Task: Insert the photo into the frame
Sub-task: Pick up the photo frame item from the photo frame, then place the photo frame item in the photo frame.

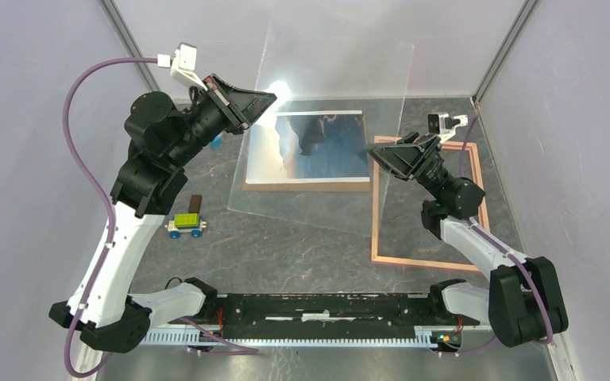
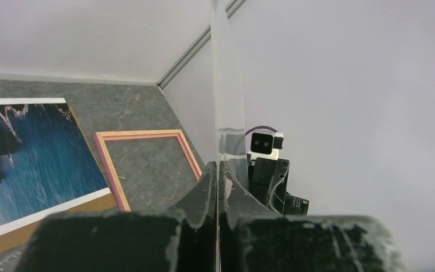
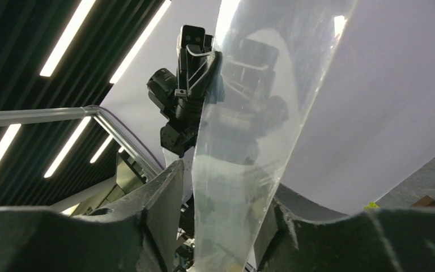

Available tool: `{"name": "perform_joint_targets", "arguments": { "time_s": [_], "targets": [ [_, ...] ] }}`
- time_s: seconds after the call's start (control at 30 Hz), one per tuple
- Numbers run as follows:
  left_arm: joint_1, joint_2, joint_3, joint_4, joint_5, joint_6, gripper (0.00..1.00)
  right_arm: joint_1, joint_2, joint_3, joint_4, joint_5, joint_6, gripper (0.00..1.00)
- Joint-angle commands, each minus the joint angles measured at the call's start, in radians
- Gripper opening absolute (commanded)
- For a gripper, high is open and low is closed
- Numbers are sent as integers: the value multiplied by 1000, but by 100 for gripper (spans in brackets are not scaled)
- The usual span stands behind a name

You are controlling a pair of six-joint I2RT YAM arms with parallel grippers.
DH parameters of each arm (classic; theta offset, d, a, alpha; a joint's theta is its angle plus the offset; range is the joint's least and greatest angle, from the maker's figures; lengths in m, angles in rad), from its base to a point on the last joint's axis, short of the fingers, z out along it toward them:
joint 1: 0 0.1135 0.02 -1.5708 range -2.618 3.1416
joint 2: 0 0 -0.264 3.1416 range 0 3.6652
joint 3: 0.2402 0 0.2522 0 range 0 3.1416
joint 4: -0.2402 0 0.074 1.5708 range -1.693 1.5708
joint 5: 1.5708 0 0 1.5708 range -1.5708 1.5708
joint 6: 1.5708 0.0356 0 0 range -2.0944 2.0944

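Observation:
The photo [image 1: 326, 147], a blue landscape print, lies face up on a brown backing board [image 1: 302, 186] at the back middle of the table; it also shows in the left wrist view [image 2: 34, 153]. The salmon-pink frame [image 1: 376, 230] lies flat to its right with bare table inside it [image 2: 141, 135]. A clear pane [image 1: 341, 71] hangs tilted above both. My left gripper [image 1: 268, 97] is shut on the pane's left edge [image 2: 226, 85]. My right gripper [image 1: 375, 152] straddles the pane's right edge [image 3: 249, 113], and a gap shows beside the left finger [image 3: 170, 187].
A small green-and-yellow toy car [image 1: 187, 225] and a brown block [image 1: 195, 203] sit on the table at the left, under my left arm. A small blue object [image 1: 216, 141] lies behind them. Pale enclosure walls close in the back and both sides.

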Motion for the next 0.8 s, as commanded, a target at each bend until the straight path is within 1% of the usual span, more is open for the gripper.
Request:
{"name": "perform_joint_targets", "arguments": {
  "time_s": [0.0, 0.1, 0.13, 0.17, 0.2, 0.3, 0.33, 0.4, 0.43, 0.47, 0.5, 0.53, 0.57, 0.6, 0.63, 0.67, 0.73, 0.77],
  "targets": [
    [-1, -23, -57, 107, 13, -77, 2, -30, -27, 1, 56, 10, 25, 47],
    [-1, -32, -98, 131, 18, -94, 2, -63, -40, -12, 53, 4, 28, 38],
    [-2, -33, -103, 129, 18, -94, 3, -77, -44, -15, 51, -2, 29, 34],
    [-1, -34, -110, 125, 17, -95, 7, -91, -48, -21, 46, -8, 31, 30],
    [1, -36, -120, 126, 16, -95, 15, -107, -55, -26, 32, -19, 31, 26],
    [-1, -52, -158, 118, 3, -85, 47, -167, -72, -41, -5, -63, 30, 9],
    [-2, -60, -173, 101, -16, -73, 60, -188, -76, -42, -23, -85, 27, 6],
    [1, -71, -195, 41, -72, -46, 79, -244, -84, -37, -85, -157, 8, 2],
    [1, -75, -201, 7, -101, -23, 85, -251, -84, -30, -136, -207, -9, 2],
    [1, -75, -208, -39, -127, 5, 91, -298, -80, -17, -179, -254, -44, 0],
    [1, -74, -213, -86, -165, 42, 94, -314, -84, -8, -260, -304, -87, 0],
    [2, -69, -215, -130, -204, 77, 96, -330, -92, -2, -368, -341, -160, 0],
    [2, -65, -217, -176, -269, 123, 97, -338, -102, 14, -529, -370, -278, 0],
    [2, -61, -224, -205, -321, 165, 98, -342, -104, 55, -753, -399, -414, 0],
    [2, -61, -236, -232, -392, 195, 99, -343, -100, 114, -958, -406, -597, 0],
    [3, -65, -246, -245, -451, 228, 100, -345, -90, 161, -1175, -393, -746, 0],
    [3, -75, -278, -229, -495, 298, 100, -355, -37, 275, -1547, -350, -1065, 0],
    [4, -76, -290, -219, -487, 329, 100, -366, -7, 320, -1702, -327, -1170, 0]
  ]
}}
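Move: The clear sheet stands tilted between the hands, its right edge between the right hand's half-open fingers; its middle is about 9 cm left, 2 cm ahead and 5 cm above. The left hand still grips the opposite edge, that middle some 9 cm right, 2 cm back and 5 cm below. From the right hand, roughly 40 cm down, the photo is 27 cm ahead, 15 cm left, the frame 11 cm ahead, 23 cm right. Right hand pinches the sheet and takes it about 10 cm down, forward and right; left lets go, sinking. ##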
